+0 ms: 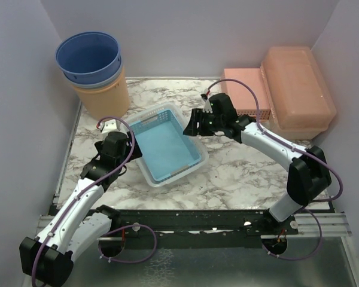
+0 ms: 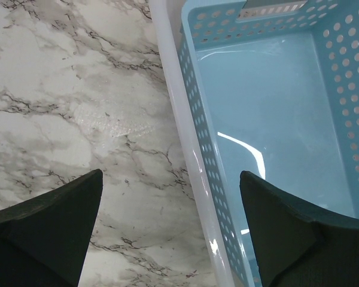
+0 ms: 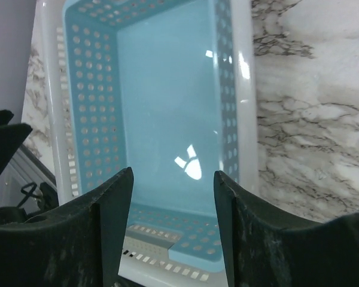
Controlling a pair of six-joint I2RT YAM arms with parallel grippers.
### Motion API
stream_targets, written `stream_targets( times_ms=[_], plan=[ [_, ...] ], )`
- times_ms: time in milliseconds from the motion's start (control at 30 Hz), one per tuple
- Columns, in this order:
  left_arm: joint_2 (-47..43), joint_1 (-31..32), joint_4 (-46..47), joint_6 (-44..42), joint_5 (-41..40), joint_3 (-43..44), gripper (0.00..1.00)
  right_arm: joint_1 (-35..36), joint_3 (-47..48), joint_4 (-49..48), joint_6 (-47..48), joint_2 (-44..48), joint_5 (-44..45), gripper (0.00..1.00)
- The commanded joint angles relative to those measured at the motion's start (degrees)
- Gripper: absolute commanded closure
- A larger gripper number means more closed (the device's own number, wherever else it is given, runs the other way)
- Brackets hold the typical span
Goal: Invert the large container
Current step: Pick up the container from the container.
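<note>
A peach-orange lidded box stands upright at the back right corner, with neither gripper near it. Both grippers are at the large container, a light blue perforated basket (image 1: 157,116) nested in a white one at mid table. My left gripper (image 1: 131,143) (image 2: 170,179) is open and straddles the white rim (image 2: 180,119) on the basket's left side, one finger outside and one over the blue floor. My right gripper (image 1: 190,127) (image 3: 172,173) hangs over the basket's right long side wall. Its jaws stand apart, and I see no contact with the wall.
A pink perforated basket (image 1: 244,89) sits against the peach box's left side. Stacked round buckets (image 1: 93,69), blue on orange, stand at the back left. Purple walls close in the left, back and right. A black rail (image 1: 191,218) runs along the near edge.
</note>
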State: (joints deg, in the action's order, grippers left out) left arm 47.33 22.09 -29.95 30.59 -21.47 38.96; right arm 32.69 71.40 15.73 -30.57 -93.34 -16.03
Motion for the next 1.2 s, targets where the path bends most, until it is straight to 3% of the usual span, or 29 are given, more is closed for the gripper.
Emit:
stream_targets(
  times_ms=[0, 400, 600, 767, 1167],
  plan=[
    [-0.73, -0.31, 0.37, -0.08, 0.02, -0.24, 0.04, 2.94, -0.6, 5.69, 4.08, 1.7, 5.93, 0.41],
    [-2.19, -0.2, 0.33, 0.65, 1.8, -0.99, 0.06, 9.76, 4.74, 17.33, 11.2, -5.52, 17.27, 0.45],
    [-1.9, -0.2, 0.35, 0.73, 1.43, -0.9, 0.06, 12.95, 6.27, 20.57, 12.46, -7.93, 25.25, 0.46],
    [-1.1, -0.2, 0.42, 0.45, 2.33, -0.53, 0.06, 14.67, 5.68, 19.44, 11.16, -8.49, 26.0, 0.49],
    [-2.24, -0.21, 0.69, 0.4, 2.18, -0.65, 0.06, 16.19, 4.48, 15.69, 8.32, -6.17, 27.63, 0.73]
  ],
)
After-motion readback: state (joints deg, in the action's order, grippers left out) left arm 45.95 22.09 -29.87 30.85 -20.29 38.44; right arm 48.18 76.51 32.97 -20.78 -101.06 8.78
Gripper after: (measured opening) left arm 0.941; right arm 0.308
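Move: The blue container, nested in the clear container, has its middle about 4 cm back, 9 cm left and 11 cm below the right hand; the clear container shares that middle, a centimetre lower. The upside-down pink container stands some 16 cm ahead, 21 cm right and 11 cm below. From the left hand, the blue container's middle is about 3 cm ahead, 16 cm right and 10 cm down. The right hand draws back towards its base, then sinks as it goes on back, some 7 cm down and 5 cm back in all, onto the blue container's right long wall close to its near right corner, while the wrist tips about 30 degrees so that the fingers point steeply down. Settling there, it narrows its half-open fingers to about a third open around the blue rim, one finger inside the blue container and the other in the gap beside the clear container's wall. ##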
